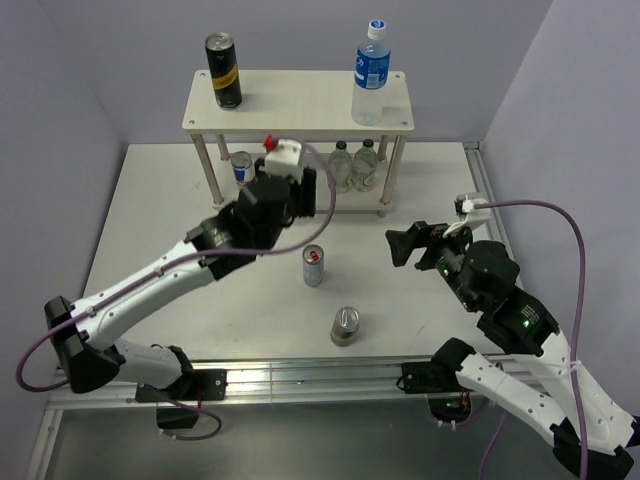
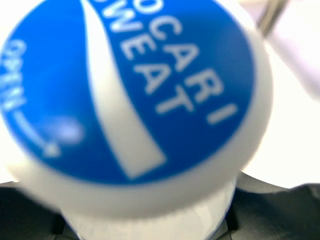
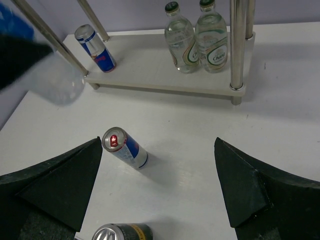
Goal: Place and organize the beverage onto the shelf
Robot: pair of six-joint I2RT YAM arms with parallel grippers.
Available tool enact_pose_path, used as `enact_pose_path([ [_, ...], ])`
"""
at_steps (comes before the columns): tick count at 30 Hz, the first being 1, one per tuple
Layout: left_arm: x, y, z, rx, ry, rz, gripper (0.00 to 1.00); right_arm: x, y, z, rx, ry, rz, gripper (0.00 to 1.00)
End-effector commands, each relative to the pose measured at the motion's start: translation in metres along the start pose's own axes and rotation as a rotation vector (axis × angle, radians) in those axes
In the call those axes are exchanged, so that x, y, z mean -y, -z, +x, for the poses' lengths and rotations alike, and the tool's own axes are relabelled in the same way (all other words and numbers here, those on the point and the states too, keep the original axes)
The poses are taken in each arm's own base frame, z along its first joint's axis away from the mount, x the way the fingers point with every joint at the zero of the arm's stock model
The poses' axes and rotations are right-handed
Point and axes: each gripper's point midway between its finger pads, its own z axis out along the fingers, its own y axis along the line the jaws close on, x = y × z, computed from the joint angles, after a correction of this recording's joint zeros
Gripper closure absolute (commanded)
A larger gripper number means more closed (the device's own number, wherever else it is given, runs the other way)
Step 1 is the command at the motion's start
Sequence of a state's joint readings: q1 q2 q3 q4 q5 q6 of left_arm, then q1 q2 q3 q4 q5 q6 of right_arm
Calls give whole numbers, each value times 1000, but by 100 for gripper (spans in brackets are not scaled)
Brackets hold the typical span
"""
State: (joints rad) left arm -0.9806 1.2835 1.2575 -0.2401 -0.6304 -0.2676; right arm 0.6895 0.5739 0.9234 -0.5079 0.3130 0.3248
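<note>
The cream shelf (image 1: 300,100) stands at the back. Its top board carries a black-and-gold can (image 1: 224,70) and a blue-labelled water bottle (image 1: 371,75). A blue-and-silver can (image 1: 241,167) stands on the lower board (image 3: 150,65). My left gripper (image 1: 285,200) is shut on a second water bottle, whose blue-and-white cap (image 2: 130,95) fills the left wrist view. That bottle's clear body (image 3: 60,82) hangs above the table by the shelf's left front leg. Upright on the table are another slim can (image 1: 313,266) and another black-and-gold can (image 1: 346,326). My right gripper (image 1: 410,243) is open and holds nothing.
Two clear glass bottles with green caps (image 3: 195,40) stand on the right of the lower board. Thin metal legs (image 3: 239,45) hold up the shelf. Purple walls close in the back and both sides. The table's right edge has a rail (image 1: 490,190).
</note>
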Motion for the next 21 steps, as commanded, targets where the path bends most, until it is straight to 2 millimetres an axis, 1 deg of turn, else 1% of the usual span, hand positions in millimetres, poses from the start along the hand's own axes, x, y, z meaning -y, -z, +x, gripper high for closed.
enact_pose_path([
  [1,-6,-16,-86,122,-21,13,100,-2,3,-9,42,-8,-15,0],
  [2,-5,-12,-120,175,0,25,100,-2,5,-10,47,-11,-17,0],
  [3,-1,-23,-119,157,-33,34,100,-2,5,-10,48,-9,-19,0],
  [4,-4,-27,-128,167,-37,24,100,-2,5,-10,47,-9,-20,0],
  [5,-4,-22,-155,213,-19,30,100,-2,5,-10,46,-6,-20,0],
  [6,1,-32,-151,184,-35,47,100,-2,6,-11,48,-7,-19,0],
  [7,-3,-35,-160,193,-31,44,100,-2,6,-11,48,-6,-17,0],
  [8,-5,-30,-183,237,-11,48,100,-2,6,-12,52,-7,-17,0],
  [9,-2,-39,-183,231,-25,47,100,-2,7,-13,54,-8,-19,0],
  [10,-3,-41,-186,224,-34,50,100,-2,7,-13,55,-7,-20,0],
  [11,-3,-33,-209,270,-17,58,100,-1,7,-12,55,-7,-20,0],
  [12,1,-43,-207,258,-31,59,100,-2,8,-14,60,-8,-24,0],
  [13,2,-45,-210,255,-36,72,100,-2,8,-14,61,-9,-25,0],
  [14,2,-39,-228,295,-20,79,100,-2,9,-13,60,-10,-25,0],
  [15,6,-47,-226,290,-25,83,100,-2,8,-11,55,-10,-26,0],
  [16,6,-47,-231,302,-21,92,100,-3,9,-13,58,-13,-28,0],
  [17,8,-43,-244,337,-8,109,100,-2,9,-12,56,-12,-25,0],
  [21,13,-49,-261,399,17,151,100,-2,10,-13,63,-16,-29,0],
])
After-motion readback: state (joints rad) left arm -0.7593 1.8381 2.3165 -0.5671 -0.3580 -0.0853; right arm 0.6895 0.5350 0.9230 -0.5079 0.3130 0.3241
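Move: The left hand already holds the Pocari bottle; the open spot on the top shelf lies about 20 cm ahead, some 6 cm right, its surface nearly level with the hand point. The standing blue-label bottle is about 21 cm ahead, 15 cm right, its middle 12 cm higher; the black can is 20 cm ahead, 15 cm left, 10 cm higher. From the idle right hand, that spot lies roughly 29 cm ahead and 14 cm left. Up and forward the left hand carries the gripped Pocari bottle towards the top shelf, rising about 15 cm while reaching some 11 cm out, quick at first and then easing. Later it also drifts a few centimetres right, towards the standing blue-label bottle; the fingers tip slightly upward and keep their hold. ##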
